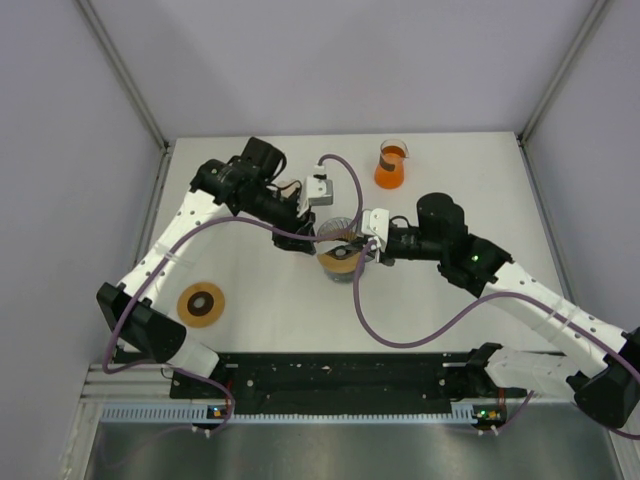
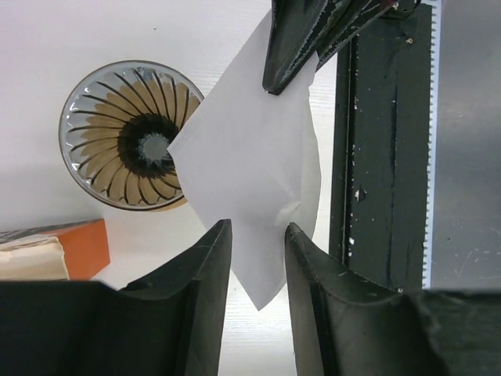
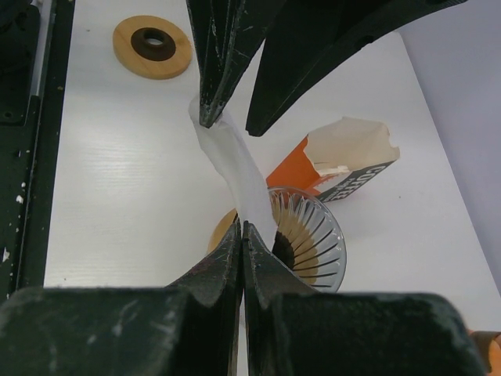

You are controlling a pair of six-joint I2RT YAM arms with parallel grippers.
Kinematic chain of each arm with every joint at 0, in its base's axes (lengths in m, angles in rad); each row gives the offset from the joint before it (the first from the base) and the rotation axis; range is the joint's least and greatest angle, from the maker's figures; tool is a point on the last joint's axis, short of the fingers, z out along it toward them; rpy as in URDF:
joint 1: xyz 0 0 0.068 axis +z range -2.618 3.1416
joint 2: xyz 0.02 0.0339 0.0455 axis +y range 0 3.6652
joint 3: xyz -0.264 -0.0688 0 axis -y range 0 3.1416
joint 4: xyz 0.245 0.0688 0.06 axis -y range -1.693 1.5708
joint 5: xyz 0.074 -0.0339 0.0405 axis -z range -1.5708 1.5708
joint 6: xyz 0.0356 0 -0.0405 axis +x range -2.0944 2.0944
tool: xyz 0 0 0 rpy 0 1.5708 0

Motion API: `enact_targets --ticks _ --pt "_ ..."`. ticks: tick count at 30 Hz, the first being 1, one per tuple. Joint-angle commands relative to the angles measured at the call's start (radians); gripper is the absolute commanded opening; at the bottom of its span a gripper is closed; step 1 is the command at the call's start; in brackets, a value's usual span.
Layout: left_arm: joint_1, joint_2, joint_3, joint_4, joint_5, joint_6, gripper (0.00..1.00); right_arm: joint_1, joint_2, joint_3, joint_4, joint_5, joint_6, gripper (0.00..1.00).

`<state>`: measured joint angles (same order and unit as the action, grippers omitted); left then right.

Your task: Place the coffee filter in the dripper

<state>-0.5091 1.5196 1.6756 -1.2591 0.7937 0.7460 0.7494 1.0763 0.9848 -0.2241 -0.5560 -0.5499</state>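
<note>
The coffee filter, a thin white paper cone, hangs in the air just beside and above the dripper. The dripper is a ribbed cone with a tan ring and a dark centre hole. My right gripper is shut on one edge of the filter, right over the dripper's rim. My left gripper is open, its two fingers standing either side of the filter's pointed end with a gap showing. In the top view both grippers meet over the dripper at mid-table.
An orange carton with cream paper lies just behind the dripper. A round wooden ring sits at the near left. An orange-filled beaker stands at the back. The black base rail runs along the near edge.
</note>
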Motion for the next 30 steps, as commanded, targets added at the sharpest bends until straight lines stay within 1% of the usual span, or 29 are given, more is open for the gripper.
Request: enact_targets --ticks 1,5,11,12,14,15,16,20,24,27,28,30 --pt "-0.02 0.001 0.0 0.081 -0.027 -0.043 0.37 -0.005 0.005 0.045 0.043 -0.025 0.001 0.0" --pt "-0.035 0.007 -0.01 0.133 -0.086 -0.086 0.33 -0.005 0.007 0.045 0.045 -0.031 0.004 0.0" --pt "-0.037 0.002 -0.008 0.205 -0.158 -0.163 0.31 -0.005 0.023 0.049 0.046 -0.032 0.01 0.0" --pt "-0.037 0.002 -0.002 0.21 -0.172 -0.171 0.3 -0.005 0.027 0.051 0.045 -0.03 0.01 0.0" --pt "-0.037 -0.001 0.007 0.211 -0.191 -0.184 0.24 -0.005 0.033 0.051 0.043 -0.025 0.01 0.0" --pt "-0.037 -0.001 0.009 0.213 -0.189 -0.185 0.2 -0.005 0.033 0.051 0.045 -0.025 0.008 0.0" --pt "-0.037 -0.001 0.009 0.208 -0.185 -0.183 0.18 -0.005 0.037 0.049 0.043 -0.025 0.007 0.0" --pt "-0.035 0.004 -0.01 0.188 -0.124 -0.165 0.13 -0.005 0.04 0.054 0.045 -0.028 0.005 0.0" --pt "-0.037 0.016 -0.028 0.118 -0.019 -0.102 0.14 -0.004 0.045 0.055 0.045 -0.019 -0.001 0.0" --pt "-0.037 0.027 -0.042 0.11 -0.022 -0.109 0.15 -0.007 0.047 0.052 0.045 -0.018 -0.004 0.0" --pt "-0.035 0.028 -0.045 0.118 -0.033 -0.115 0.13 -0.007 0.05 0.052 0.046 -0.019 -0.004 0.0" --pt "-0.035 0.024 -0.048 0.151 -0.053 -0.138 0.0 -0.007 0.053 0.054 0.049 -0.019 -0.004 0.0"
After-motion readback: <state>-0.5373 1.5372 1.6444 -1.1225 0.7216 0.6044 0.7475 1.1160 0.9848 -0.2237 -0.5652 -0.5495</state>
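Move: The filter hangs from the right hand, its middle about 3 cm to the left hand's right and 1 cm ahead, at fingertip height; its free edge already lies between the left hand's open fingers. The dripper stands on the mug some 5 cm ahead of the left hand, 6 cm right and 9 cm below. From the right hand the dripper is 5 cm ahead, 9 cm down. The filter box lies 15 cm ahead of the left hand, 5 cm left and about 19 cm lower. Forward by about 3.5 cm goes the left hand, drifting slightly right and swinging some 10 degrees counter-clockwise as its fingers narrow around the filter's free edge; then it comes back nearly 2 cm, dips 1 cm and shuts to pinch the paper. The right hand keeps its pinch on the other side and sinks a little over 1 cm towards the dripper. ##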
